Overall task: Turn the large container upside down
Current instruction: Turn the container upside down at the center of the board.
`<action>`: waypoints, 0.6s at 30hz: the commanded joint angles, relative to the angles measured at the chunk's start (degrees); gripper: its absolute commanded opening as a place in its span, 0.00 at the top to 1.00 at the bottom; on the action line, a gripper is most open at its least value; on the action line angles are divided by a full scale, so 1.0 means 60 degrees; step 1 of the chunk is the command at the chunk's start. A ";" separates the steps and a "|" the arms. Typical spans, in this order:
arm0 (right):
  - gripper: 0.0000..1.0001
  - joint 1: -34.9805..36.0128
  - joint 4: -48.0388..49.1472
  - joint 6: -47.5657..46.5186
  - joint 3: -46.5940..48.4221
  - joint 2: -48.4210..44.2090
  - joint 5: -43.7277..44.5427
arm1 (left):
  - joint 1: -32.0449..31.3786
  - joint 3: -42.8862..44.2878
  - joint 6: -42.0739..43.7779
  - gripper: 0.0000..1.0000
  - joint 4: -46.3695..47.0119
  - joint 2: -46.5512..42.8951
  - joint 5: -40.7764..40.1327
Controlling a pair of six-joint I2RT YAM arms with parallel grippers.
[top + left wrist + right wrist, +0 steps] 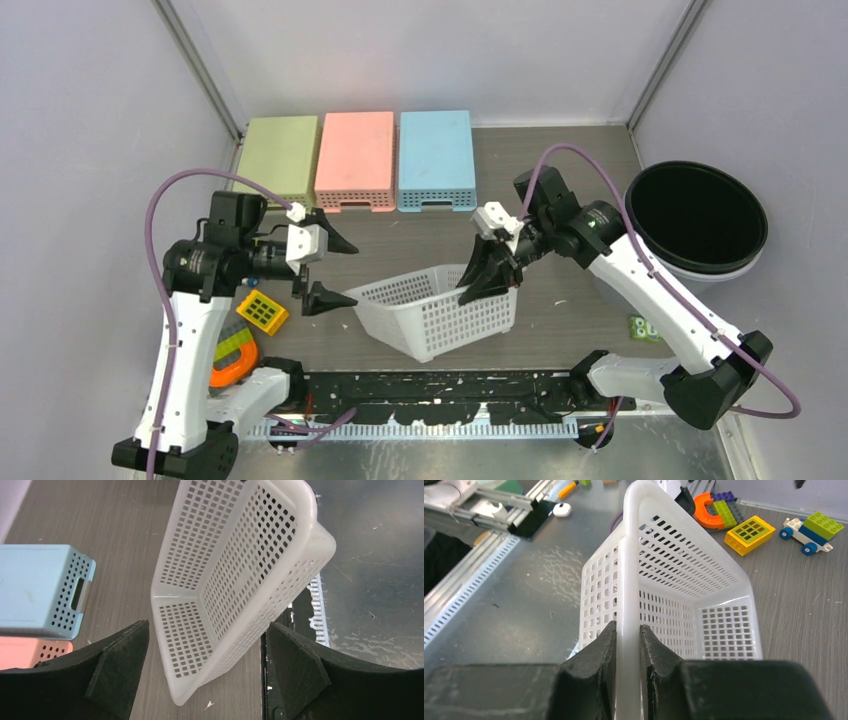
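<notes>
The large container is a white perforated basket (430,310), tilted above the table in front of the arms. My right gripper (490,280) is shut on the basket's near rim. In the right wrist view its gripper (628,630) pinches the white rim bar of the basket (684,580) between both black fingers. My left gripper (335,270) is open just left of the basket. In the left wrist view the gripper (208,625) has its fingers spread wide. The basket's (235,570) near corner lies between them without touching either finger.
Green (283,155), pink (357,155) and blue (436,155) bins sit upside down along the back. A black round bowl (697,215) stands at the right. Toy bricks (262,312) lie by the left arm. A black rail (440,385) runs along the near edge.
</notes>
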 commanded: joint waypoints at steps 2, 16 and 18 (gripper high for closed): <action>0.99 -0.0523 0.1045 0.1618 0.0749 -0.0005 -0.1514 | -0.0191 -0.0204 -0.0129 0.16 0.0218 0.0118 0.0676; 0.99 -0.0677 0.1316 0.3634 0.1648 0.1166 -0.1281 | -0.1208 -0.1593 -0.1596 0.36 0.2320 0.0288 -0.1650; 0.99 -0.0680 0.1566 0.3937 0.1576 0.1207 -0.1280 | -0.1327 -0.1656 -0.1613 0.43 0.2421 0.0336 -0.1784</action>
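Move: At the left hand's right, about 17 cm off, some 4 cm back and 10 cm lower, is the middle of the large container, its nearer end close beyond the open fingers. The right hand already holds its long rim; the middle lies about 6 cm to that hand's left and 10 cm below. From the left hand, the upturned blue container is roughly 33 cm ahead and 17 cm right, the pink one 33 cm straight ahead, both some 25 cm lower. Tipping the large container's opening away from the base, the right hand keeps its pinch on the rim, rolls about 15 degrees and goes some 3 cm forward and nearly as far up. The left hand sinks about 5 cm beside the container's left end, slowly at first, then faster and edging forward, its fingers partly closing around the rim corner without a grip to be seen yet. ##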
